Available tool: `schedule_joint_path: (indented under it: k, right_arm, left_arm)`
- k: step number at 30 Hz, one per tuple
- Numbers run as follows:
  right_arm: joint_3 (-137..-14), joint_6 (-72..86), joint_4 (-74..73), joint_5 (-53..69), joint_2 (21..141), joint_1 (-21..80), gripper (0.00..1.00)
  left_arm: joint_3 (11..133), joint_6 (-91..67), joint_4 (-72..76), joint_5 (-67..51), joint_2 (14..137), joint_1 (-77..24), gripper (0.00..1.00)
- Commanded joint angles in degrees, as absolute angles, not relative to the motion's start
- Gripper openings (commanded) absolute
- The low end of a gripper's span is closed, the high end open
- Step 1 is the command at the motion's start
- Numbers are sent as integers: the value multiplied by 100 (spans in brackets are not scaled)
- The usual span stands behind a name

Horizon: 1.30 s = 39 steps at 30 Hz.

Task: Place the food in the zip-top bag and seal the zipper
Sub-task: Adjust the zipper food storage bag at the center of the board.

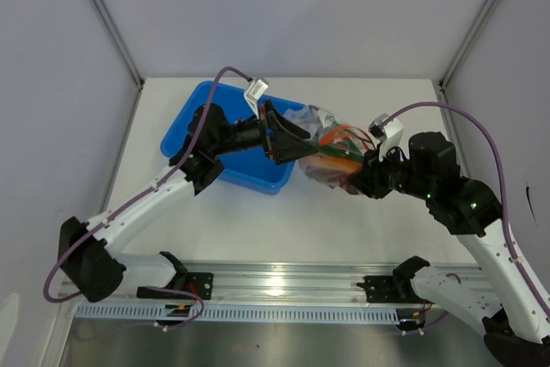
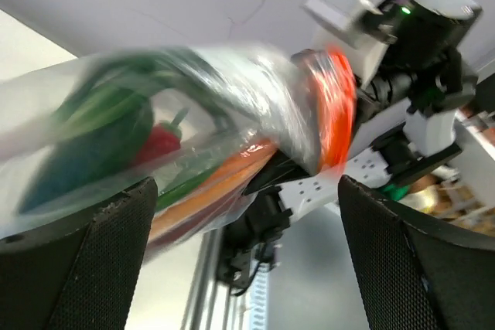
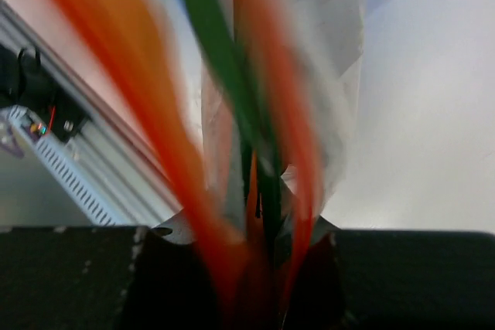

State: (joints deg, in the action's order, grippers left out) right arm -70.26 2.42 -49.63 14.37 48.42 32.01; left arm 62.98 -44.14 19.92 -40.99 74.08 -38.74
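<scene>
The zip-top bag (image 1: 320, 119) hangs just right of the blue tray, between my two grippers. Its orange-red zipper (image 1: 344, 138) is bunched toward the right gripper (image 1: 361, 171), which is shut on the bag's mouth. In the right wrist view, clear film (image 3: 325, 52) and blurred orange zipper strips (image 3: 155, 113) run down into the pinched gripper (image 3: 259, 268). Food lies inside the bag: a red chili (image 2: 158, 144) and green pieces (image 2: 100, 113). My left gripper (image 1: 299, 149) stands wide open at the bag's left end. Its fingers (image 2: 77, 268) flank the bag (image 2: 232, 90) without touching it, and the zipper (image 2: 338, 106) curls at the right.
A blue plastic tray (image 1: 193, 126) sits left of the bag, under the left arm's wrist. A metal rail (image 1: 275, 285) runs along the near table edge. White walls enclose the table on three sides.
</scene>
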Motion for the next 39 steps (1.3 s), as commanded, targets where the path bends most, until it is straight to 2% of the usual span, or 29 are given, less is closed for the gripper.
schedule_joint_path:
  k: [1, 7, 11, 13, 15, 17, 21, 26, 33, 36, 39]
  right_arm:
    - [-7444, 62, -5693, 2021, 4956, 3217, 0]
    - [-7655, 132, -6291, 2302, 5158, 3243, 0]
    - [-7796, 167, -6547, 2635, 5282, 3331, 0]
    - [-7927, 149, -6723, 2707, 5326, 3488, 0]
    - [-7989, 132, -6837, 2847, 5431, 3612, 0]
    - [-8016, 106, -6847, 3057, 5502, 3752, 0]
    - [-7963, 105, -6847, 3498, 5721, 3972, 0]
    - [-7954, 70, -6820, 3744, 5792, 4218, 0]
    - [-7963, 53, -6829, 3841, 5924, 4438, 0]
    - [-7928, 53, -6820, 3876, 5924, 4552, 0]
    - [-7954, 26, -6829, 3832, 5950, 4614, 0]
  left_arm:
    - [6091, -3018, 1635, -3456, 6602, -3937, 99]
    - [6003, -2645, 1230, -3304, 6091, -3946, 100]
    - [5784, -2671, 1861, -4241, 5898, -3955, 99]
    - [5397, -2724, 2640, -4761, 5827, -3946, 100]
    - [5300, -2420, 2759, -5131, 5774, -3955, 100]
    - [5343, -1989, 2226, -5308, 5835, -3955, 100]
    - [5440, -418, 1372, -4905, 5783, -3964, 100]
    - [5520, 736, 870, -4466, 5678, -3955, 100]
    - [5686, 827, 694, -3604, 5669, -3701, 100]
    - [5739, 721, 879, -3831, 5695, -3621, 99]
    - [6334, 931, 204, -4436, 6089, -3569, 99]
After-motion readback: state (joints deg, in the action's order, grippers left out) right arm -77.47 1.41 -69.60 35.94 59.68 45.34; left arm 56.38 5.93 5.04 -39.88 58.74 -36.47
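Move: My left hand, already wide open, has the bag's orange zipper rim about 9 cm to its right, a touch farther out and some 4 cm lower. The bag's middle is roughly 6 cm right, 3 cm ahead and 12 cm below; the blue box lies some 20 cm ahead, 18 cm left and far below. My right hand already pinches a zipper end; the board's near edge is about 10 cm straight back and 28 cm below it. Keeping its pinch, my right hand draws the bag back about 12 cm towards the board's near edge, easing left and first sinking a little, while turning counter-clockwise and tipping down some 30 degrees. My open left hand backs off left and up, swings back and down, then comes forward again, about 6 cm left overall, rolling some 45 degrees so its forward side rises beside the zipper's free end. ##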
